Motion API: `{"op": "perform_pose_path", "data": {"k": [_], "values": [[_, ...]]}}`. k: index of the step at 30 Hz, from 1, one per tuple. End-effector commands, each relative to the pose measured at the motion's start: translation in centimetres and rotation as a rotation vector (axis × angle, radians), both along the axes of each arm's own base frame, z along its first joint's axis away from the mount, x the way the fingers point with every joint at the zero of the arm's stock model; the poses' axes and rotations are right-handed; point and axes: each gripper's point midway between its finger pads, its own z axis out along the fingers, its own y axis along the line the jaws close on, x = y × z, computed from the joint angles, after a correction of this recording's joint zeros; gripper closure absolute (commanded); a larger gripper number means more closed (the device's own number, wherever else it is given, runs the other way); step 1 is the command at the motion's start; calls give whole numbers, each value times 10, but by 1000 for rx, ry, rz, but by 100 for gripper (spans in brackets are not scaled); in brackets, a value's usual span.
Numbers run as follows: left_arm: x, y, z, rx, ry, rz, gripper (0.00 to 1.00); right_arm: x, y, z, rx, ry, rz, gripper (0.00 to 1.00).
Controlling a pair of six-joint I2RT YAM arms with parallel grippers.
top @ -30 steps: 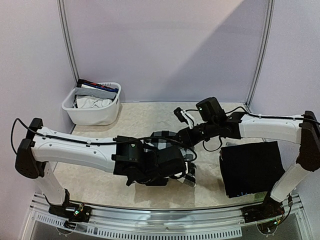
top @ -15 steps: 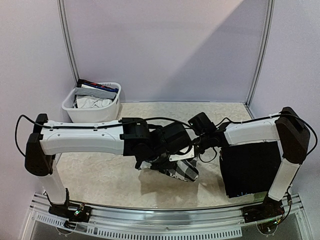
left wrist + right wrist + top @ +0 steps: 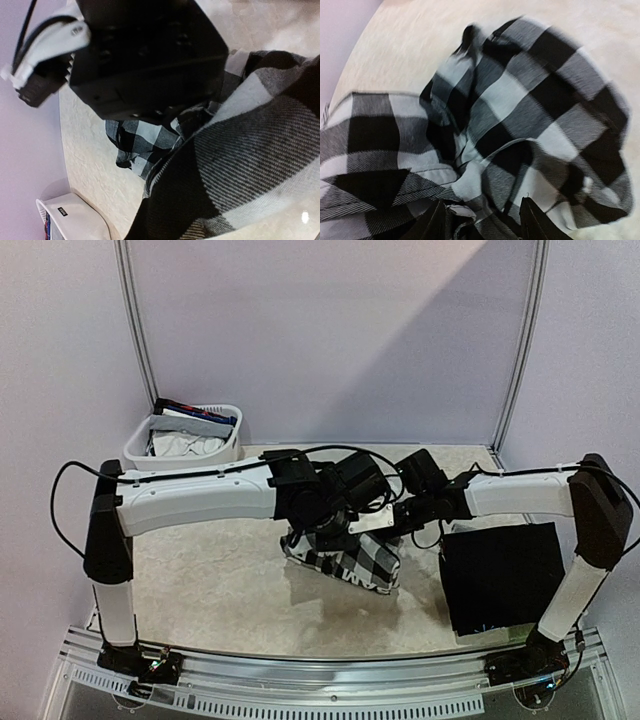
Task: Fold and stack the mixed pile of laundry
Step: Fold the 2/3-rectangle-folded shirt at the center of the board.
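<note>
The black-and-white checkered shirt (image 3: 352, 562) lies bunched at the table's middle, partly lifted. My left gripper (image 3: 343, 528) is shut on its upper part; in the left wrist view the shirt (image 3: 250, 150) hangs close and hides the jaws. My right gripper (image 3: 393, 523) is at the shirt's right side. In the right wrist view its two dark fingers (image 3: 437, 224) stand apart with crumpled shirt (image 3: 520, 100) between them, open. More of the mixed laundry pile (image 3: 185, 435) fills the white basket.
The white plastic basket (image 3: 190, 468) stands at the back left, also seen as a basket (image 3: 75, 220) in the left wrist view. A folded black garment (image 3: 500, 575) lies flat at the right. Metal frame posts and lilac walls close in the back.
My left gripper has risen and moved away from the near edge, carrying the shirt with it. The right gripper drew in beside the shirt and its fingers have spread wider.
</note>
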Motion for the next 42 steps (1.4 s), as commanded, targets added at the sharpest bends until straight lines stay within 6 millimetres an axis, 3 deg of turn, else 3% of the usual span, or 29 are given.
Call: {"op": "perform_pose_path", "data": {"k": [1, 8, 10, 12, 17, 21, 26, 34, 39, 42], "values": [[20, 0, 0, 2, 19, 1, 100, 34, -26, 39, 21, -82, -177, 47], [41, -5, 5, -15, 36, -7, 100, 60, -89, 59, -87, -196, -455, 44], [47, -6, 6, -17, 39, -9, 100, 62, -96, 61, -73, -211, -478, 44], [50, -7, 7, -19, 37, -12, 100, 62, -86, 61, -17, -202, -419, 47], [46, -3, 9, -15, 47, -8, 100, 37, -15, 53, 161, -76, -6, 55], [33, 2, 11, -22, 53, -6, 100, 27, 13, 49, 222, 9, 163, 65], [16, 12, 14, -23, 51, 8, 100, 14, 13, 18, 194, 107, 191, 75], [-13, 18, 32, -46, 26, -1, 100, -47, 39, -30, 104, 208, 279, 78], [-29, 19, 42, -51, 8, -16, 100, -72, 44, -29, 56, 211, 278, 78], [-35, 17, 51, -56, -10, -26, 100, -86, 46, -12, 75, 192, 293, 78]]}}
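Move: The left gripper already holds an upper fold of the checked shirt; the bundle's middle lies about 3 cm back from that hand, 1 cm to its left and 9 cm below. From the open right gripper the bundle's middle is some 6 cm back, 6 cm left and 4 cm lower. The black cloth lies roughly 25 cm to the right hand's right, 11 cm back and 7 cm below it. Still pinching the shirt, the left hand pushes about 5 cm forward, then draws back some 7 cm, drifting left and finally rising. The right hand first swings out forward, right and up, then sweeps back, left and down into the hanging cloth, some 13 cm back and 12 cm left, turning about 40 degrees counter-clockwise as its half-open fingers close most of the way at the shirt. ##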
